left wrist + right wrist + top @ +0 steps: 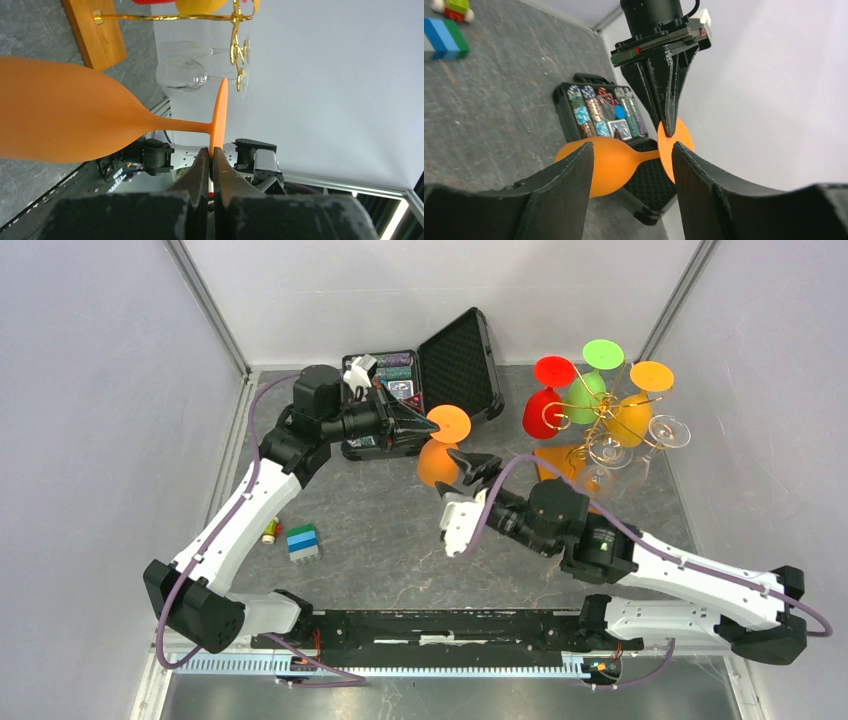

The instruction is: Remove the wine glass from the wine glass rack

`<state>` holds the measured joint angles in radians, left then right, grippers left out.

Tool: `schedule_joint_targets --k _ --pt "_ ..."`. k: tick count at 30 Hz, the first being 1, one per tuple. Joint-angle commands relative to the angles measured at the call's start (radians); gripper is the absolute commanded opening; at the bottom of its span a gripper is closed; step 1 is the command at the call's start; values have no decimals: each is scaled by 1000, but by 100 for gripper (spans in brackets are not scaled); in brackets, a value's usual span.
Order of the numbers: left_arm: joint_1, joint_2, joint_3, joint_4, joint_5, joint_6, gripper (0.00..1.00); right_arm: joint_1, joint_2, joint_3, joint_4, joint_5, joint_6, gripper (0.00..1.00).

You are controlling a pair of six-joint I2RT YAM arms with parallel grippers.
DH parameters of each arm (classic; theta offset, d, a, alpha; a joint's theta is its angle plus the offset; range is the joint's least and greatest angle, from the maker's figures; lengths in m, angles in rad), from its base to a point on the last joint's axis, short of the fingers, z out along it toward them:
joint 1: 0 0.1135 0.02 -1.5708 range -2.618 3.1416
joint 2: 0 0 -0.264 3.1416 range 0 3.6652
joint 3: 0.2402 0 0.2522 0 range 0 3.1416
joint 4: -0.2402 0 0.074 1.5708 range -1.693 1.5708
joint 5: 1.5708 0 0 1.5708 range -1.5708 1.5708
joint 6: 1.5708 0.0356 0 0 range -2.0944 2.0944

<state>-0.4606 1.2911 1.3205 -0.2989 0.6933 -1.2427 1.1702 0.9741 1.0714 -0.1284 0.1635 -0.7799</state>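
An orange wine glass (437,462) is held upside down above the table, away from the rack. My left gripper (432,426) is shut on the rim of its round foot (220,115); the bowl (65,120) sticks out to the left in the left wrist view. My right gripper (460,480) is open, its two fingers on either side of the glass (611,160) without touching it. The gold wire rack (590,425) on its orange-brown base (560,462) stands at the back right. It holds red (545,410), green (590,390), orange (632,412) and clear (668,430) glasses.
An open black case (385,405) with poker chips lies at the back centre, its foam lid (460,365) raised just behind the held glass. A striped block (303,542) and a small toy (270,532) lie on the left. Walls close in on both sides.
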Motion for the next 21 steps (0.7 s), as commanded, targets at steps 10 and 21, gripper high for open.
schedule_joint_targets --k 10,21 --pt "10 -95 -90 32 41 -75 2 132 16 -176 354 425 -437 50" --pt "10 -122 -115 35 40 -89 2 132 66 -203 466 407 -505 22"
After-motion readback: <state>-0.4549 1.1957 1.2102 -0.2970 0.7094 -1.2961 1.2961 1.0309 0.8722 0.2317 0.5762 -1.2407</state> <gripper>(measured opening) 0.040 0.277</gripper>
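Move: Held upside down in the left fingers, the orange wine glass has its foot about 7 cm ahead of the right hand, neither left nor right and 1 cm lower, with its bowl some 13 cm below that hand. The red glass hangs roughly 17 cm ahead and 17 cm right of the right hand; the rack top is 10 cm ahead, 25 cm right, about level. From the left hand, the right gripper's tips lie 6 cm back and 3 cm right. Sinking about 2 cm while easing forward some 2.5 cm and slightly right, the right hand swings clockwise, rolls about 25 degrees and narrows its wide-open fingers around the near right rim of the glass's foot. The left hand keeps its pinch on the foot, dips 2 cm, then draws back 2 cm towards the right gripper, rising a little and drifting left. ##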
